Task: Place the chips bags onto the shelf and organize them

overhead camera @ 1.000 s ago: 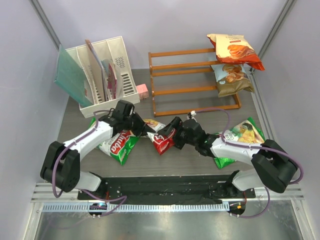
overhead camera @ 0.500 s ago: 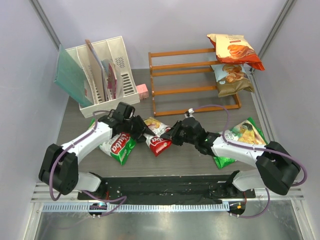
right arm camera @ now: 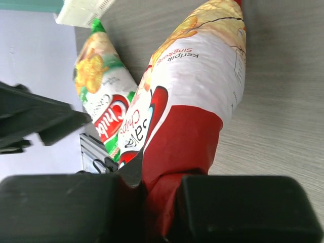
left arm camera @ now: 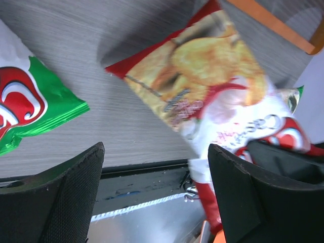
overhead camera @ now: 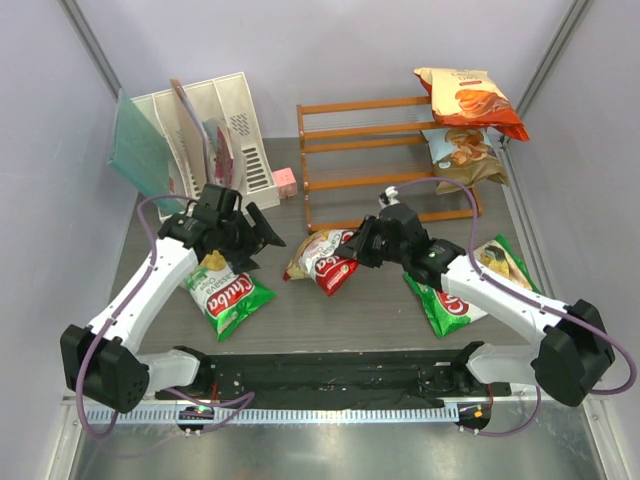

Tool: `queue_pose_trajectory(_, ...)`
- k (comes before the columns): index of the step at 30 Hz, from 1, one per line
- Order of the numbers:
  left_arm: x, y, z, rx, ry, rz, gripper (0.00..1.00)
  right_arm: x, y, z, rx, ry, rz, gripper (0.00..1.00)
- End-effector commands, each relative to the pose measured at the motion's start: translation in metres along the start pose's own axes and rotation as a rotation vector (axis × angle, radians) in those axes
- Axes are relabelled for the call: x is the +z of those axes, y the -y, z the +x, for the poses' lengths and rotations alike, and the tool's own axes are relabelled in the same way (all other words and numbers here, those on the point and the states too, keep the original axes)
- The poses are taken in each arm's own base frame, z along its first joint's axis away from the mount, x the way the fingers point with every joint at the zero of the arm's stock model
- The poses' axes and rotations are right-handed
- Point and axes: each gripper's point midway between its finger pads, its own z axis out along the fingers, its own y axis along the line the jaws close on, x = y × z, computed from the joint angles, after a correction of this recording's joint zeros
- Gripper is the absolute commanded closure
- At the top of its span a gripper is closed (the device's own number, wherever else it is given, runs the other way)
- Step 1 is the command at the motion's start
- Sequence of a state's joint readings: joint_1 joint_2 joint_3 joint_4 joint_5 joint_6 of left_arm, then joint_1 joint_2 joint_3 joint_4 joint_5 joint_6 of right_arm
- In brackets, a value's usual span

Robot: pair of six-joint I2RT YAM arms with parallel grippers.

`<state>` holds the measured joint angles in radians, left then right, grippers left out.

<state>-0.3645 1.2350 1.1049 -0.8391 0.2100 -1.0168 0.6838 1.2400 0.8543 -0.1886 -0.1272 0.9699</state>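
Note:
A red chips bag (overhead camera: 320, 263) (right arm camera: 195, 96) hangs by one end just above the table, with my right gripper (overhead camera: 352, 250) (right arm camera: 162, 202) shut on its crimped red edge. My left gripper (overhead camera: 262, 238) (left arm camera: 157, 195) stands open a little to the left of that red bag (left arm camera: 212, 86), holding nothing. One green bag (overhead camera: 228, 294) (left arm camera: 25, 111) (right arm camera: 101, 96) lies under the left arm, another (overhead camera: 462, 296) under the right arm. The wooden shelf (overhead camera: 380, 165) stands behind, with a cream and orange-red bag (overhead camera: 470, 98) on its top right and a light-blue and brown bag (overhead camera: 462, 155) below that.
A white file organizer (overhead camera: 215, 135) with folders stands at the back left, with a small pink block (overhead camera: 286, 181) beside it. A black rail (overhead camera: 330, 375) carrying the arm bases runs along the near edge. Purple walls close in both sides.
My left gripper has opened, let go of the red bag and drawn back to the left. My right gripper has shut on that bag and carried it toward the shelf.

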Motion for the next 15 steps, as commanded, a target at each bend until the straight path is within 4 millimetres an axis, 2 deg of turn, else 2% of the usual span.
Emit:
queue_pose_trajectory(1, -0.001, -0.005, -0.004, -0.004, 0.02, -0.018, 0.18, -0.042, -0.058, -0.052, -0.077, 0.135, -0.132, 0.92)
queue_pose_trajectory(3, -0.001, -0.002, -0.007, 0.0, 0.029, -0.011, 0.18, -0.05, -0.06, -0.069, -0.069, 0.176, -0.135, 0.93)
queue_pose_trajectory(6, 0.0, -0.001, -0.01, 0.005, 0.03, -0.011, 0.18, -0.073, -0.08, -0.099, -0.086, 0.252, -0.171, 0.94)
queue_pose_trajectory(8, 0.001, -0.001, -0.011, 0.003, 0.028, -0.011, 0.18, -0.08, -0.082, -0.109, -0.095, 0.272, -0.158, 0.94)
queue_pose_trajectory(9, 0.002, -0.001, -0.011, 0.002, 0.028, -0.01, 0.18, -0.088, -0.09, -0.118, -0.102, 0.301, -0.169, 0.94)
queue_pose_trajectory(13, 0.005, 0.0, -0.012, 0.003, 0.025, -0.002, 0.18, -0.098, -0.091, -0.146, -0.129, 0.412, -0.135, 0.94)
queue_pose_trajectory(15, 0.007, 0.001, -0.014, 0.005, 0.021, -0.003, 0.17, -0.095, -0.095, -0.158, -0.134, 0.427, -0.133, 0.94)
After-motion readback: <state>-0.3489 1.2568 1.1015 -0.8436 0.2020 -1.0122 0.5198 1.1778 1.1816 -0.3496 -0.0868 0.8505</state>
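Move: The red Cassava chips bag is already in the right hand, its middle about 5 cm to the left and 6 cm below. The shelf's middle lies some 19 cm ahead, 10 cm right and roughly level in height. On the shelf, the blue-brown bag sits about 21 cm ahead, 23 cm right, and the orange bag on top about 26 cm ahead, 21 cm right. From the left hand, the shelf's middle is some 18 cm ahead and 27 cm right. The red Cassava chips bag, still pinched by its red end, is carried up and towards the shelf by the right hand: some 13 cm up, with about 5 cm forward and 5 cm right, away from the open left hand. As it climbs, the wrist tips the fingers up by roughly 15 degrees and turns slightly clockwise; the grip is kept. ##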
